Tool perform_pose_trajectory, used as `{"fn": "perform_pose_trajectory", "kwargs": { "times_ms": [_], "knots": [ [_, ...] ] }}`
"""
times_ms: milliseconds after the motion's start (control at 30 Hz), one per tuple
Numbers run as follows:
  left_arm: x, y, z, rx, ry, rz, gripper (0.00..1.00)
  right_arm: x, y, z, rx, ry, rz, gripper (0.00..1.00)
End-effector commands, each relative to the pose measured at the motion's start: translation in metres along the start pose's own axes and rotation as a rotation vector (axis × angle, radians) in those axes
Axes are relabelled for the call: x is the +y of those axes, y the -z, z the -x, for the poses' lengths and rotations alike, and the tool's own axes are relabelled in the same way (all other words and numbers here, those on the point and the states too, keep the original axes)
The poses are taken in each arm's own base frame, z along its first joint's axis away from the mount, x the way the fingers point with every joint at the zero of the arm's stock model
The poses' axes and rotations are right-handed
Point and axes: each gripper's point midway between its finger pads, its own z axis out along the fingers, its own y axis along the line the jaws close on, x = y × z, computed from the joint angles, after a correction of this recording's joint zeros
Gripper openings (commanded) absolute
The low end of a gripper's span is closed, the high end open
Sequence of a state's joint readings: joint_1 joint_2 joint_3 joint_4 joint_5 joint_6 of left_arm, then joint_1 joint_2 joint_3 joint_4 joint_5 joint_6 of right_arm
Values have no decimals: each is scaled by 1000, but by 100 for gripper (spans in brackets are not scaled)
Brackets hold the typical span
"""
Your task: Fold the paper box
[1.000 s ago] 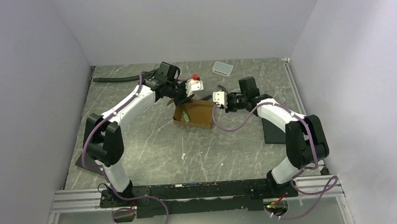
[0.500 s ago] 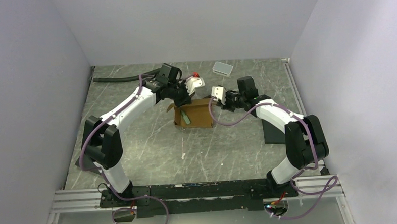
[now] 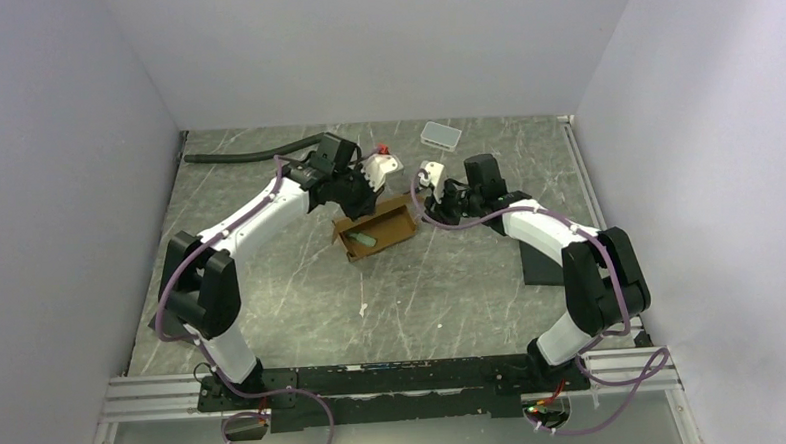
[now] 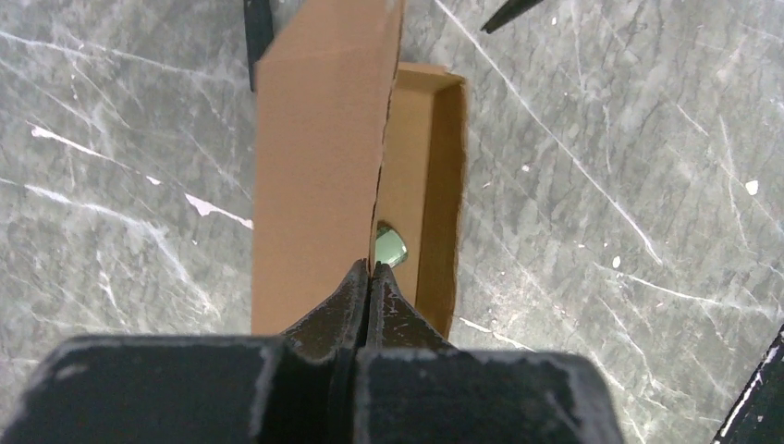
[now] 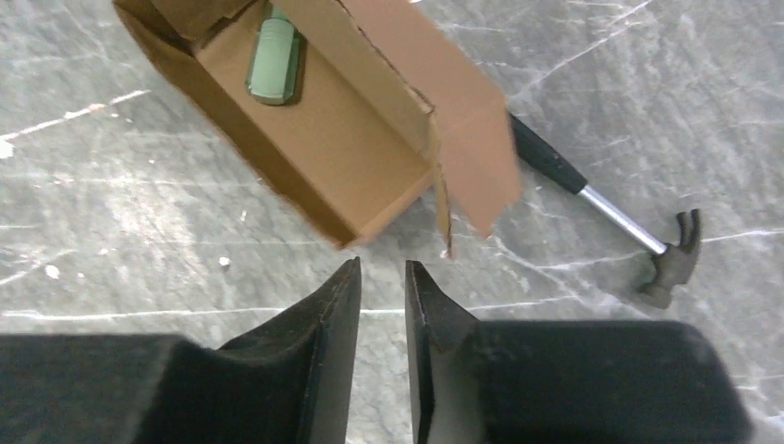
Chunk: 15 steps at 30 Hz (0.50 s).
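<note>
The paper box (image 3: 377, 230) is a small brown carton lying askew at mid-table with its top open. A pale green object (image 5: 275, 57) lies inside it. My left gripper (image 4: 370, 268) is shut on the edge of the box's long upright lid panel (image 4: 314, 166), and from above it (image 3: 364, 197) sits at the box's far side. My right gripper (image 5: 381, 268) stands slightly open with nothing between its fingers. It is a short way off the box's right end (image 5: 462, 157) and does not touch it. From above this gripper (image 3: 426, 199) is just right of the carton.
A small hammer (image 5: 601, 208) lies on the table beyond the box's right end. A white-grey tray (image 3: 441, 135) sits at the back, a black hose (image 3: 231, 157) at the back left, and a black slab (image 3: 541, 266) at the right.
The right gripper has let go of the box's right end and opened a little. The left gripper closed on the lid panel, and the box swung round.
</note>
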<state>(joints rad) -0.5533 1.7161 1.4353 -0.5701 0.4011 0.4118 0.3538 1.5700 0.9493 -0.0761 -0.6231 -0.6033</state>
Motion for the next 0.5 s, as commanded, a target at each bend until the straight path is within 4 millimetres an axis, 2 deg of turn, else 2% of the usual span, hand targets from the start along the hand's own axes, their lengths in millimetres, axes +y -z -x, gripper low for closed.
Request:
{"fn": "perform_pose_trajectory", "kwargs": {
  "times_ms": [0, 133, 300, 467],
  "knots": [
    [0, 13, 6, -6, 33, 38, 0, 3, 12, 36, -69, -67, 10, 31],
    [-1, 13, 3, 6, 44, 34, 0, 7, 19, 43, -93, -78, 30, 37],
    [-4, 15, -1, 10, 62, 33, 0, -8, 37, 52, -177, -86, 48, 46],
    [-5, 19, 1, 4, 93, 34, 0, -23, 26, 36, -181, 97, 0, 64]
  ]
}}
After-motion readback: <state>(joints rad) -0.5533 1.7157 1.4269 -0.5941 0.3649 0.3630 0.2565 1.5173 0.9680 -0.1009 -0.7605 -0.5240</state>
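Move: My right hand, already off the cardboard, has the lid's right end flap about 4 cm ahead, 3 cm to its left and 3 cm lower. The tray's middle is some 9 cm left, 1 cm ahead and 8 cm down, with the green bottle about 13 cm left and 1 cm back. The hammer head lies roughly 11 cm ahead, 3 cm right. For my left hand, the tray's near wall is about 4 cm back, 3 cm right and 10 cm down. I open my right fingers further, to over half wide, while drawing that hand back just over 1 cm beside the tray's right end; then I lift it some 3 cm and swing forward again and to the right, clear of the flap. My left hand keeps its pinch on the lid's free edge, easing about 1 cm left and down. ##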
